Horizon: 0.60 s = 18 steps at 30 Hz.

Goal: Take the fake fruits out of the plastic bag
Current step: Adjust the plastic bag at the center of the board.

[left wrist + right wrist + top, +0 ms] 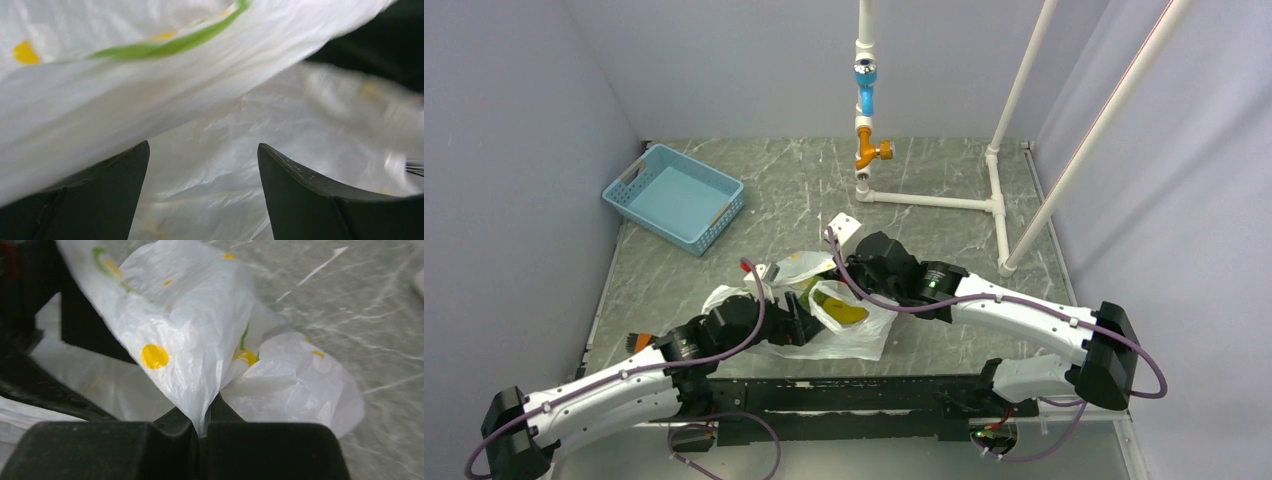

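The white plastic bag (844, 335) lies crumpled on the table just ahead of both arms. Through its open mouth I see a yellow oblong fruit (848, 313) and something green (822, 294) beside it; other fruits are hidden. My right gripper (202, 422) is shut on a fold of the plastic bag (190, 340), at the bag's far edge in the top view (871, 268). My left gripper (202, 165) stands open with bag film (200, 125) filling the space ahead of its fingers; it sits at the bag's left side (796, 322).
A blue lattice basket (674, 197) stands at the back left. A white pipe frame (924, 200) with an orange and blue fitting (866, 110) rises at the back centre and right. A small white mount on my right gripper's wrist shows behind the bag.
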{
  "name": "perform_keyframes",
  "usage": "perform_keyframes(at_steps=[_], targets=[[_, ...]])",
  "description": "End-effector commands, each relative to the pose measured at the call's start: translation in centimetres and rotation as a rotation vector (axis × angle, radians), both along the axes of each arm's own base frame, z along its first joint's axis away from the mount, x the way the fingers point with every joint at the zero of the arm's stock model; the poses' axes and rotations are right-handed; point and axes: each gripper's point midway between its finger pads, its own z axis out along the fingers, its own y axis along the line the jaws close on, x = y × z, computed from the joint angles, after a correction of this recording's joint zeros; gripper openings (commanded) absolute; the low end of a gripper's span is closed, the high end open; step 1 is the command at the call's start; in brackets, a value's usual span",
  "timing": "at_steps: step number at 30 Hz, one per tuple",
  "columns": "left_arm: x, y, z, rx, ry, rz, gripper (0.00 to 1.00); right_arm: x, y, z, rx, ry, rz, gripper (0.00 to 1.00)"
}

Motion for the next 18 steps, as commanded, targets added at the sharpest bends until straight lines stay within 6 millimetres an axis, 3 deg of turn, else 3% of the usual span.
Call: perform_keyframes(at_steps=[1,7,10,12,15,18], targets=[[1.4,-3.2,4.7,-0.095,-0.094,-0.05,0.83,-3.2,2.6,0.6,0.189,0.124,0.117,0.0],[4.0,-4.2,2.9,-0.086,-0.127,0.036,0.63,-3.3,1.7,2.1,0.315,0.199,0.076,0.0],[5.0,-4.3,1.0,-0.065,-0.165,0.064,0.61,-3.4,1.2,2.7,0.354,0.211,0.044,0.0],[5.2,-4.6,-1.3,-0.016,-0.141,0.061,0.54,-3.1,0.4,2.8,0.375,0.197,0.004,0.0],[3.9,-5.6,-3.4,-0.032,-0.114,0.002,0.46,-2.9,-0.5,3.2,0.421,0.173,-0.024,0.0],[1.7,-4.9,-6.1,-0.015,-0.087,-0.016,0.45,-2.9,-1.0,3.1,0.426,0.156,-0.03,0.0]])
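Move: From the left hand, empty and wide open, the plastic bag's open mouth lies about 4 cm ahead, 3 cm to the right and 8 cm below. The yellow fruit is some 5 cm ahead, 5 cm right and 8 cm down; the green fruit about 9 cm straight ahead at similar depth. The right hand already pinches the bag's rim, with the mouth about 2 cm back, 3 cm left and 13 cm below it. The left hand swings forward and right some 4 cm each way over the bag, nearly level at first, then plunges to end about 6 cm lower in the bag's mouth near the yellow fruit, its fingers narrowing from wide open to about half. The shut right hand keeps its pinch on the rim and draws it back about 3.5 cm, dipping and coming up again, while the wrist tilts and rolls some 20 degrees so that the fingers point more steeply down. ##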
